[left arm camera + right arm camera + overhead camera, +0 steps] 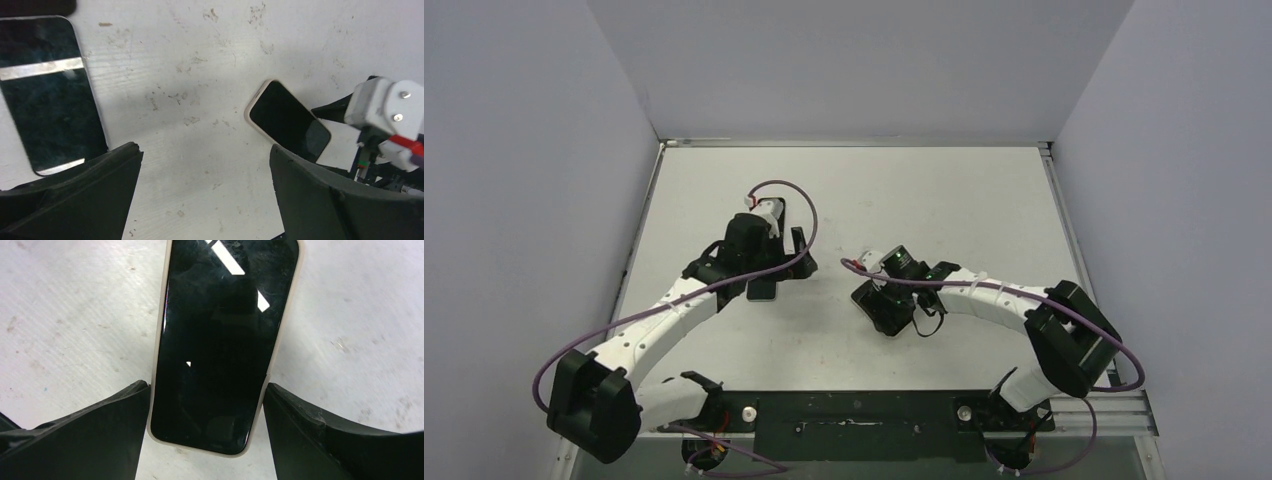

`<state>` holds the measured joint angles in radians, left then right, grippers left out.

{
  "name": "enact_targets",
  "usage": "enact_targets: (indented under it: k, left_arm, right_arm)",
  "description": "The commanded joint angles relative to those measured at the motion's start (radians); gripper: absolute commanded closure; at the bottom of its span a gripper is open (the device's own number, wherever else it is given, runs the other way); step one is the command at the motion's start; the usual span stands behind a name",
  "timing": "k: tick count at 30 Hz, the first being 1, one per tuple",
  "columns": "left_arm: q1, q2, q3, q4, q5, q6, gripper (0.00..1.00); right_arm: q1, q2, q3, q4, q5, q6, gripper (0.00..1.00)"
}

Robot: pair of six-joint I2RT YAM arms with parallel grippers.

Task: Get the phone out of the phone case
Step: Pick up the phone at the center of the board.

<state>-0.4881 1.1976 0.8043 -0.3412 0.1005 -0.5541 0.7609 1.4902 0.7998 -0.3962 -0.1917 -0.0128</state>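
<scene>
A black glossy phone (220,340) sits in a beige phone case (159,340), lying screen up on the white table. My right gripper (207,387) is shut on the case's near end, one finger against each long side. The left wrist view shows the same cased phone (285,117) at centre right, with the right gripper's white and black head (385,110) behind it. My left gripper (205,150) stands wide open over bare table to the left of the case, with nothing between its fingers. From above, the right gripper (889,305) covers most of the case.
A second flat black slab with a silvery edge (47,95) lies on the table left of my left gripper; from above it is the dark shape (764,290) under the left arm. Grey walls close in the table (924,200) on three sides.
</scene>
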Motion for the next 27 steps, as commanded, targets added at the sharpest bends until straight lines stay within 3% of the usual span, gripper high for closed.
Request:
enact_targets:
  k: [1, 8, 11, 12, 14, 15, 17, 20, 27]
  left_arm:
    - [0.018, -0.107, 0.017, 0.005, -0.091, 0.116, 0.03]
    - [0.025, -0.232, -0.063, 0.044, -0.132, 0.253, 0.03]
    - [0.026, -0.265, -0.076, 0.061, -0.135, 0.292, 0.03]
    - [0.026, -0.270, -0.077, 0.061, -0.137, 0.302, 0.03]
    - [0.026, -0.272, -0.071, 0.058, -0.143, 0.319, 0.03]
    - [0.026, -0.271, -0.067, 0.058, -0.143, 0.327, 0.03]
    - [0.027, -0.264, -0.061, 0.060, -0.137, 0.347, 0.03]
    - [0.028, -0.255, -0.059, 0.067, -0.118, 0.380, 0.03]
    - [0.026, -0.252, -0.083, 0.121, -0.017, 0.507, 0.03]
  right_arm:
    - [0.063, 0.051, 0.080, 0.054, -0.156, -0.175, 1.00]
    - [0.111, 0.202, 0.160, -0.052, -0.202, -0.389, 0.92]
    - [0.114, 0.238, 0.196, -0.096, -0.171, -0.435, 0.82]
    - [0.114, 0.247, 0.207, -0.108, -0.161, -0.443, 0.70]
    - [0.114, 0.260, 0.223, -0.126, -0.146, -0.450, 0.32]
    - [0.115, 0.265, 0.231, -0.136, -0.141, -0.454, 0.22]
    - [0.115, 0.277, 0.239, -0.155, -0.126, -0.459, 0.11]
    - [0.111, 0.285, 0.239, -0.162, -0.079, -0.461, 0.05]
    - [0.059, 0.253, 0.232, -0.144, 0.085, -0.461, 0.03]
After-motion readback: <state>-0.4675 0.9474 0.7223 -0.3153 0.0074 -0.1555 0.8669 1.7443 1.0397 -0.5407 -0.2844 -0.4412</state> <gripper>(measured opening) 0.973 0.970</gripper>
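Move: Just above the board, the right hand still pinches the light-rimmed phone near one end, its middle some 3 cm ahead and 3 cm left of the pads. The spot where it is laid is about 7 cm left, 1 cm ahead and 2 cm below. The bare phone lies roughly 31 cm left and 12 cm ahead, the black case 30 cm left and 25 cm ahead, both 2 cm lower. From the left hand, that spot is about 15 cm right, 10 cm back and 12 cm down. Swinging the pinched phone about 4.5 cm left and 30 degrees counter-clockwise, the right hand first eases slightly back and sinks some 1.5 cm to lay it on the board. It then opens its fingers and stays low with them around the phone, creeping forward. The empty left hand clears away up and left, tilting its open fingers upward. ##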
